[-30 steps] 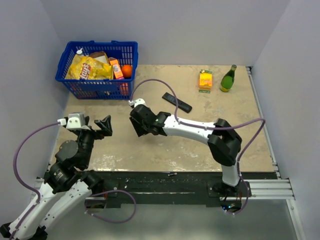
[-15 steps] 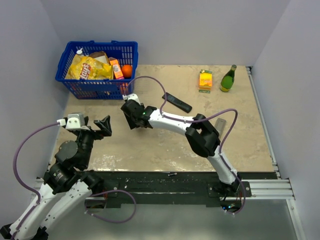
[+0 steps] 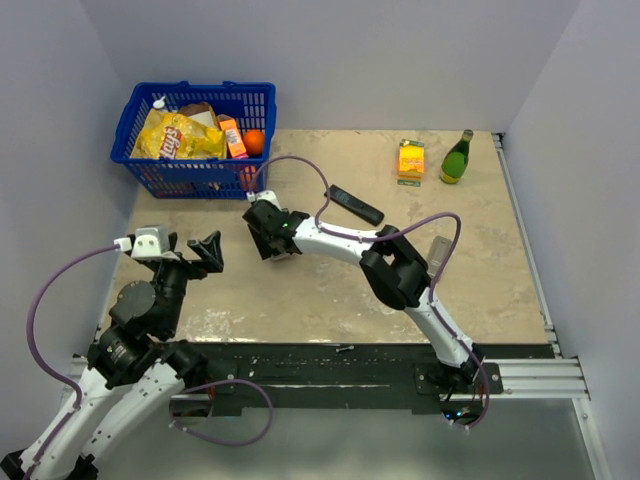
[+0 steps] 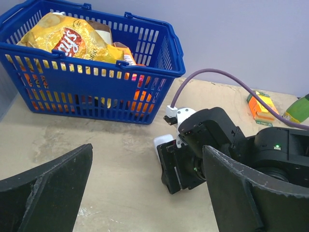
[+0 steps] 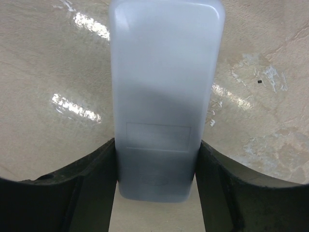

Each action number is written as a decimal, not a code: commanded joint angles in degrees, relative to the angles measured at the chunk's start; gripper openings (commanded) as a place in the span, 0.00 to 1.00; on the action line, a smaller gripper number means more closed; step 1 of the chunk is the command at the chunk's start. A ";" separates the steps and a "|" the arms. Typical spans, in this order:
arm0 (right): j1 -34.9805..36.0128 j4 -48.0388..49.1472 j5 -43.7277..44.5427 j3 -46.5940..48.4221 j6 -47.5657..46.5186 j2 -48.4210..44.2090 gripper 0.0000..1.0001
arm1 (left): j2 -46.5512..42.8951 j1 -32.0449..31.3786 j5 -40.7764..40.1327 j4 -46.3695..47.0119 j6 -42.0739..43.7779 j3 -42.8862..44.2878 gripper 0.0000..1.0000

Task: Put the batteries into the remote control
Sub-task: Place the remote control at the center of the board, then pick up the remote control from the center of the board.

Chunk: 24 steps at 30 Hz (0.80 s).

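Note:
My right gripper is shut on a white remote control; a finger presses each long side near its end. The remote's plain back faces the wrist camera, with a faint rectangular outline on it. From above, the right gripper sits left of the table's middle and hides the remote. In the left wrist view one white end of the remote shows beside the right gripper, low at the table. My left gripper is open and holds nothing; it hangs just left of the right one. I cannot make out the batteries.
A black remote lies behind the right arm. A blue basket of groceries stands at the back left. An orange box and a green bottle stand at the back right. A tiny thin thing lies at the near black strip.
The right arm has swung its gripper left and a little back with the white remote, and its elbow has moved left. The left arm has not moved.

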 commanded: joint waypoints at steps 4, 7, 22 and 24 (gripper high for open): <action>-0.16 -0.40 -1.11 0.86 -2.52 -3.73 0.77 | 0.49 1.42 1.95 1.04 1.03 -0.67 1.00; -0.16 -0.41 -1.37 -0.46 -4.01 -6.89 0.84 | 0.76 1.94 2.75 1.21 1.03 -0.67 1.00; -14.91 3.38 -4.09 -16.89 -21.85 -25.97 0.93 | 0.49 2.65 3.98 1.57 1.03 -0.85 1.00; -18.50 3.98 -6.54 -17.95 -23.08 -26.67 0.93 | 0.49 2.65 4.07 1.65 1.03 -0.94 1.00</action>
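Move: The white remote control lies flat between the right hand's fingers, its middle about 3 cm ahead of that hand, 1 cm to its left and 1 cm below. The loose batteries lie some 20 cm to the right, level with the hand, and the black remote about 13 cm ahead and 21 cm to the right. The blue basket stands roughly 24 cm ahead and 24 cm left. From the left hand, the white remote is about 17 cm ahead, 11 cm right and 28 cm below. The white remote control is let go on the board: the right fingers, still around its near part, spread and give up their grip before the hand leaves. The hand then rises about 14 cm, at first nearly straight up, and swings some 12 cm right and 5 cm forward towards the black remote, tipping its fingers up roughly 10 degrees. ##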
